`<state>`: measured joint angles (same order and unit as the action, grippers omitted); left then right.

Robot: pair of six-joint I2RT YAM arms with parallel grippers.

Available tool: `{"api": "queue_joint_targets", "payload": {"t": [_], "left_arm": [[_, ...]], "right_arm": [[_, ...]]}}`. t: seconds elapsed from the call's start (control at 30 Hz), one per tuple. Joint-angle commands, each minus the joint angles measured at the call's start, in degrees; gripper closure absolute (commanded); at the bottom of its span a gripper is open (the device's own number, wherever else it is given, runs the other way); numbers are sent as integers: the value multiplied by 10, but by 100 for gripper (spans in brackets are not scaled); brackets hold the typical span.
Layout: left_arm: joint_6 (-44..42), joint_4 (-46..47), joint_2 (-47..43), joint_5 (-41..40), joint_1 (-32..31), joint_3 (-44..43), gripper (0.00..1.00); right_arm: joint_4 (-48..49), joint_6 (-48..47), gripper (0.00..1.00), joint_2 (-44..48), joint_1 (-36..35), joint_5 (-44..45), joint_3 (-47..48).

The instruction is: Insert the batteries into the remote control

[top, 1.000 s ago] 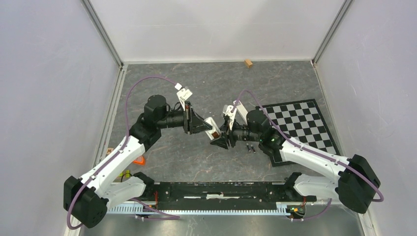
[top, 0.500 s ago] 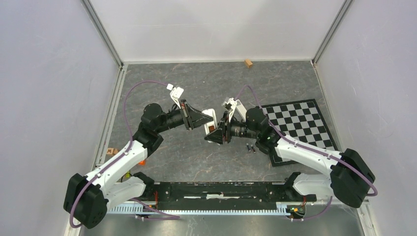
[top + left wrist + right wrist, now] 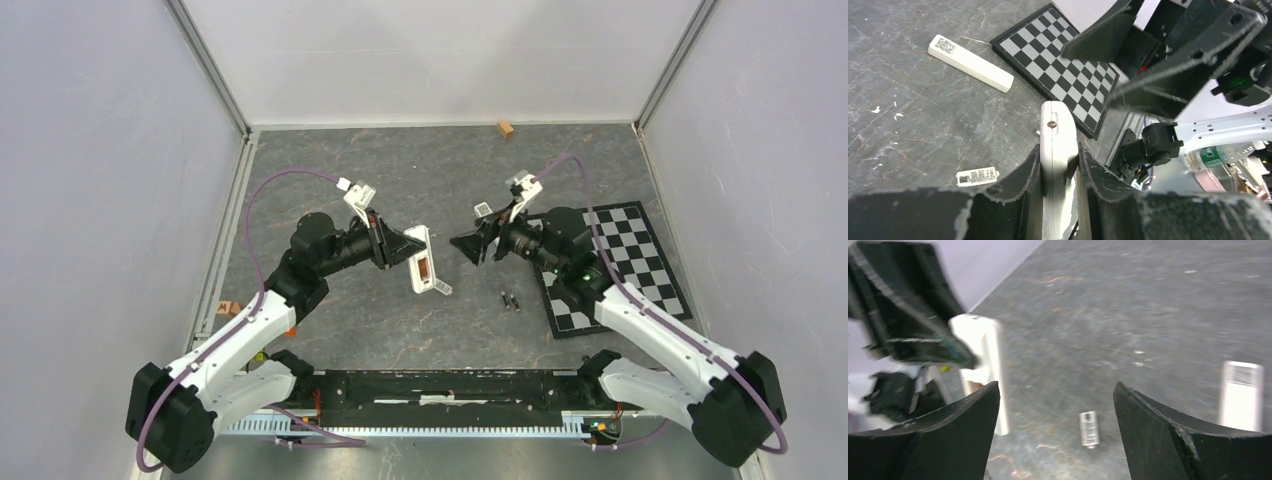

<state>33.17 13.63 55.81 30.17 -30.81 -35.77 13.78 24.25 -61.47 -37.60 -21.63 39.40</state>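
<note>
The remote control [image 3: 423, 260] is a slim white bar held off the table, with an open brownish slot on the side facing the top camera. My left gripper [image 3: 408, 246] is shut on it, and the left wrist view shows the remote control [image 3: 1058, 135] pinched edge-on between both black fingers, a small brown dot near its far end. My right gripper [image 3: 464, 243] stands open a short way to the right of it, holding nothing. From the right wrist, the remote control [image 3: 985, 352] lies ahead to the left. Two dark batteries [image 3: 510, 300] lie on the table beside the checkerboard.
A checkerboard [image 3: 615, 265] lies at the right under my right arm. A white bar with a code label [image 3: 970, 62] and a small white labelled piece [image 3: 977, 176] lie on the grey table. A wooden block [image 3: 506, 128] sits by the back wall.
My right gripper has opened wide and drawn back to the right, away from the remote control. The left gripper keeps the remote control, now alone, and has turned it slightly.
</note>
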Motion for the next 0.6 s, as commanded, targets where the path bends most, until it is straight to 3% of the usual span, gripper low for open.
{"api": "queue_joint_targets", "payload": {"t": [0.0, 0.1, 0.27, 0.5, 0.57], "left_arm": [[-69, -12, -26, -10, 5, -8, 98], [-87, -4, -36, 21, 5, -1, 98], [-87, -4, -41, -5, 5, 7, 98], [-79, -3, -34, -3, 4, 8, 98], [-77, -3, -33, -3, 5, 8, 98]], "right_arm": [[-144, -66, 16, 40, 24, 175, 18], [-241, -90, 29, 14, 24, 282, 45], [-329, -88, 56, -45, 24, 309, 54], [-365, -87, 64, -98, 24, 278, 27], [-363, -88, 70, -108, 24, 266, 23]]}}
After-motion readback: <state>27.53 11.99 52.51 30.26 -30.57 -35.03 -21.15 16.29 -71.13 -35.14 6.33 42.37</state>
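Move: Some 11 cm to the right hand's right, about 2 cm nearer the base and 20 cm below, lie the two loose batteries. The battery cover lies on the table about 3 cm to the hand's left and 1 cm farther out; the spare remote is 7 cm right and 15 cm ahead, at table height like the cover. From the left hand, which holds the opened remote, the batteries are about 21 cm right, 2 cm back and 20 cm down. Swinging away from the held remote, the empty right hand first sweeps right and slightly forward, then dives towards the two batteries, easing back a little: about 16 cm down and 12 cm right in all. Its fingers turn from nearly level to steeply downward, some 50 degrees, narrowing from wide open to roughly a third without touching anything. The left hand holds the opened remote almost still. ##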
